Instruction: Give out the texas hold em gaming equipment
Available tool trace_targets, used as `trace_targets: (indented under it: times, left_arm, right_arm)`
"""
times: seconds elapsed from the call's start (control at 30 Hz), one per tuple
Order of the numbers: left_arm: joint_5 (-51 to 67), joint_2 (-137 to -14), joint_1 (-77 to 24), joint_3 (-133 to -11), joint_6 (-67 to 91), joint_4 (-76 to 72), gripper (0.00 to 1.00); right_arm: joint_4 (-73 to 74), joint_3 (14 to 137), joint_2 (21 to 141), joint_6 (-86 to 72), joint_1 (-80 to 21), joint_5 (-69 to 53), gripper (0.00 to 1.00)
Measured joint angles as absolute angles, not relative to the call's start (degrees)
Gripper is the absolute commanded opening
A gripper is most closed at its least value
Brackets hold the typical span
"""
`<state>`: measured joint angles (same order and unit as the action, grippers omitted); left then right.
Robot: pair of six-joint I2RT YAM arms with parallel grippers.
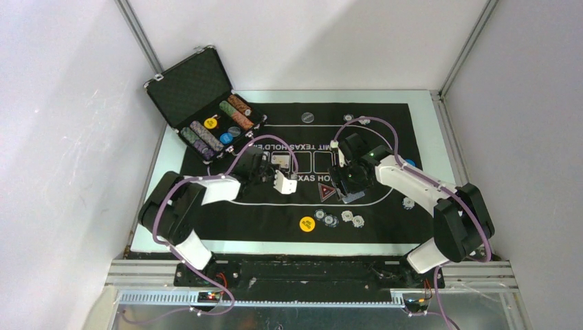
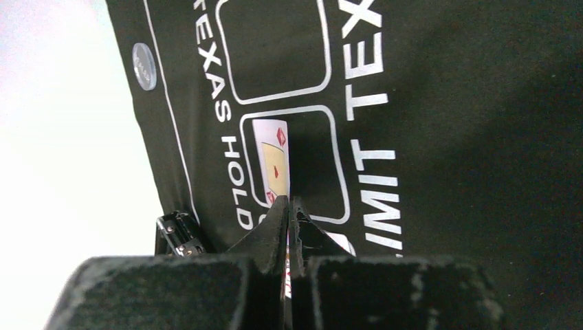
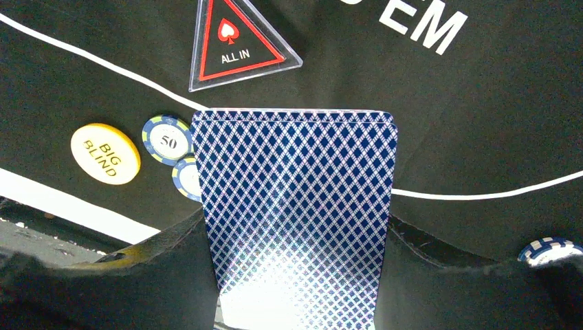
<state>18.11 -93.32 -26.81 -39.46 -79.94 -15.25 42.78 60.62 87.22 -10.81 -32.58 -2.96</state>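
My right gripper [image 3: 295, 234] is shut on a deck of blue-backed playing cards [image 3: 294, 179], held by its long edges above the black mat [image 1: 385, 137]. Just beyond the deck lie the red-black ALL IN triangle [image 3: 237, 45], the yellow BIG BLIND disc [image 3: 105, 152] and a blue-rimmed 50 chip [image 3: 167, 139]. My left gripper [image 2: 289, 201] is shut on a single playing card [image 2: 273, 161] with red diamond pips. The card sticks out over a white-outlined box on the mat. From above, the left gripper [image 1: 270, 168] and the right gripper [image 1: 350, 180] are both mid-mat.
The open black case [image 1: 206, 103] with rows of chips stands at the mat's far left corner. Several chips [image 1: 346, 216] lie beside the yellow disc [image 1: 307, 223] near the front. A grey disc [image 1: 308, 117] and two chips [image 1: 348, 118] sit at the far edge, another chip [image 1: 408, 203] at right.
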Motion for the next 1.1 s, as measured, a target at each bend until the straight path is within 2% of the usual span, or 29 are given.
trace_targets:
  times: [0.03,0.4,0.43,0.53,0.63,0.7,0.73,0.8,0.97,1.1]
  left_arm:
    - [18.24,-93.60,-26.81,-39.46,-79.94,-15.22,0.09]
    - [18.17,-94.61,-26.81,-41.25,-79.11,-11.44,0.42]
    - [18.17,-94.56,-26.81,-41.39,-78.61,-11.05,0.50]
    - [18.17,-93.73,-26.81,-41.41,-77.19,-9.56,0.63]
    - [18.22,-91.70,-26.81,-41.41,-74.83,-7.75,0.72]
    - [18.24,-89.56,-26.81,-41.43,-73.38,-7.11,0.83]
    - [18.26,-88.38,-26.81,-41.43,-72.93,-6.68,0.95]
    - [18.37,-85.34,-26.81,-41.43,-70.74,-5.98,0.99]
    - [18.09,-77.28,-26.70,-43.13,-62.19,-5.98,1.00]
    - [11.66,-71.59,-26.52,-49.19,-45.41,-13.76,1.00]
  right_arm:
    - [42.78,60.62,87.24,-10.87,-32.58,-2.96,0.00]
    - [42.83,60.71,87.26,-11.00,-32.58,-2.70,0.00]
    - [42.83,60.71,87.26,-11.00,-32.58,-2.68,0.00]
    - [42.85,60.71,87.26,-11.00,-32.60,-2.55,0.00]
    - [42.87,60.71,87.26,-10.98,-32.77,-2.28,0.00]
    - [42.89,60.71,87.26,-10.98,-32.95,-2.11,0.00]
    - [42.89,60.71,87.26,-10.96,-33.06,-2.02,0.00]
    - [42.89,60.71,87.26,-10.96,-33.43,-1.72,0.00]
    - [42.98,60.71,87.07,-10.90,-34.81,-1.67,0.00]
    - [42.98,60.71,86.39,-10.50,-36.29,-1.65,0.00]
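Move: The card in my shut left fingers slants over the second printed slot, whose middle lies about 2 cm ahead, 2 cm to the right and 2 cm below. On the same cloth, the first card lies 2 cm ahead and some 5 cm left, and the empty third slot 2 cm ahead and about 10 cm right. The second slot is roughly 12 cm ahead, 23 cm left and 5 cm below my right hand, which holds the deck. I sink my left hand a last centimetre while its fingers begin to open, and let go of the card over the second slot. Easing back slightly as they spread wide, I then lift steeply and ever faster, over 20 cm clear of the table, the fingers tipping up towards level by some 30 degrees. My right hand keeps its grip on the deck and shifts about a centimetre left and back. ##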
